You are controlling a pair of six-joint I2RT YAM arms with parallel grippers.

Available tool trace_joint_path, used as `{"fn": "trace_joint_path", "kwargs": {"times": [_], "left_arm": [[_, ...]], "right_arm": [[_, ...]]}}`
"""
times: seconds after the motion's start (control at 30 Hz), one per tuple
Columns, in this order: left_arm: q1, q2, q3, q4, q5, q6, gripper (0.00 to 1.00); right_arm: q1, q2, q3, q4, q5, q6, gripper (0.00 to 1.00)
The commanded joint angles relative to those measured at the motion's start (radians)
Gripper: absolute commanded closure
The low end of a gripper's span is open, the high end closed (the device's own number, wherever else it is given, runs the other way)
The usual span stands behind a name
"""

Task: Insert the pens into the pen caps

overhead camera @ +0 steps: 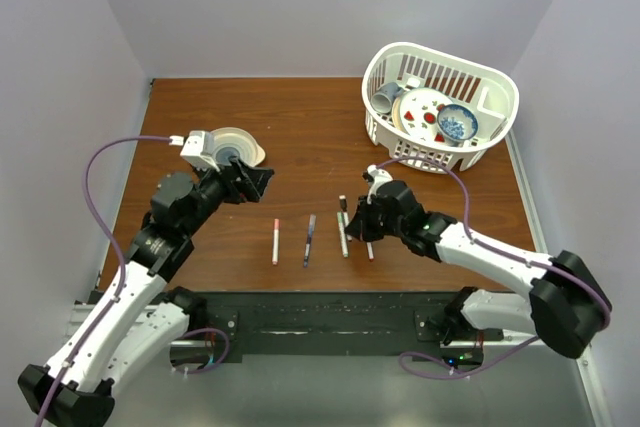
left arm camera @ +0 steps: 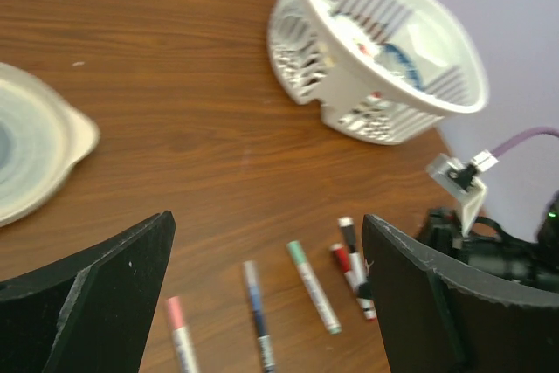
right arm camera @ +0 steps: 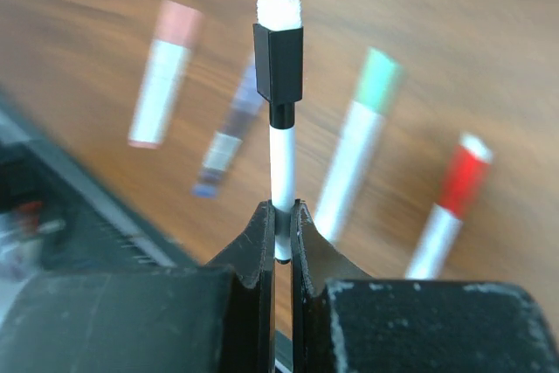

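Note:
Four capped pens lie in a row on the wooden table: a pink-capped pen, a dark blue pen, a green-capped pen and a red-capped pen. My right gripper is shut on the white barrel of a fifth pen, whose black cap points away from the camera, above the row. In the top view that gripper hovers over the row's right end. My left gripper is open and empty, raised left of the pens.
A white basket holding dishes stands at the back right. A cream lidded bowl sits at the back left, beside my left wrist. The table's near edge and the arm bases lie just below the pens.

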Motion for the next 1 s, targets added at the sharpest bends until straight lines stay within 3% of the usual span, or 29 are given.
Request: {"fn": "trace_joint_path", "kwargs": {"times": [0.0, 0.27, 0.4, 0.53, 0.73, 0.83, 0.87, 0.9, 0.97], "left_arm": [[0.004, -0.054, -0.017, -0.137, -0.219, 0.17, 0.07], [0.004, -0.059, -0.022, -0.147, -0.218, 0.19, 0.07], [0.004, -0.076, -0.028, -0.137, -0.22, 0.193, 0.07], [0.004, -0.081, -0.03, -0.133, -0.224, 0.194, 0.07], [0.004, -0.099, -0.04, -0.112, -0.166, 0.193, 0.07], [0.004, -0.114, -0.027, -0.104, -0.088, 0.168, 0.07], [0.004, -0.119, -0.016, -0.107, -0.068, 0.161, 0.07], [0.004, -0.129, 0.01, -0.107, -0.004, 0.145, 0.07], [0.004, -0.149, 0.038, -0.103, 0.059, 0.139, 0.07]], "right_arm": [[-0.002, 0.065, 0.06, -0.179, 0.218, 0.066, 1.0], [0.0, 0.168, 0.071, -0.147, 0.191, 0.101, 1.0], [0.0, 0.15, 0.058, -0.139, 0.151, 0.138, 0.9], [-0.003, 0.058, 0.104, -0.183, 0.111, 0.138, 0.65], [-0.002, -0.09, 0.238, -0.361, 0.137, 0.086, 0.48], [-0.002, -0.176, 0.299, -0.389, 0.109, 0.04, 0.29], [-0.002, -0.223, 0.314, -0.392, 0.108, 0.031, 0.07], [-0.003, -0.245, 0.337, -0.391, 0.109, 0.019, 0.01], [-0.003, -0.284, 0.359, -0.406, 0.109, 0.017, 0.01]]}}
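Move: Still gripping the black-capped pen near its tail, the right hand takes it to the gap between the green and red pens, whose middle is about 3 cm ahead, 4 cm right and 7 cm down. Also on the table, the green pen's middle lies some 4 cm ahead of the hand, the red pen's 2 cm ahead and 6 right, the blue pen's 2 ahead and 8 left. From the left hand the gap is roughly 21 cm right, 2 back and 24 below. Lowering the black-capped pen about 6 cm and carrying it 3–4 cm right, the right hand lays it into the gap, tilting some 20 degrees on the way; its fingers then open wide, and it rises about 18 cm clear. The empty, open left hand drifts some 4 cm left and down, then starts back towards its base. ##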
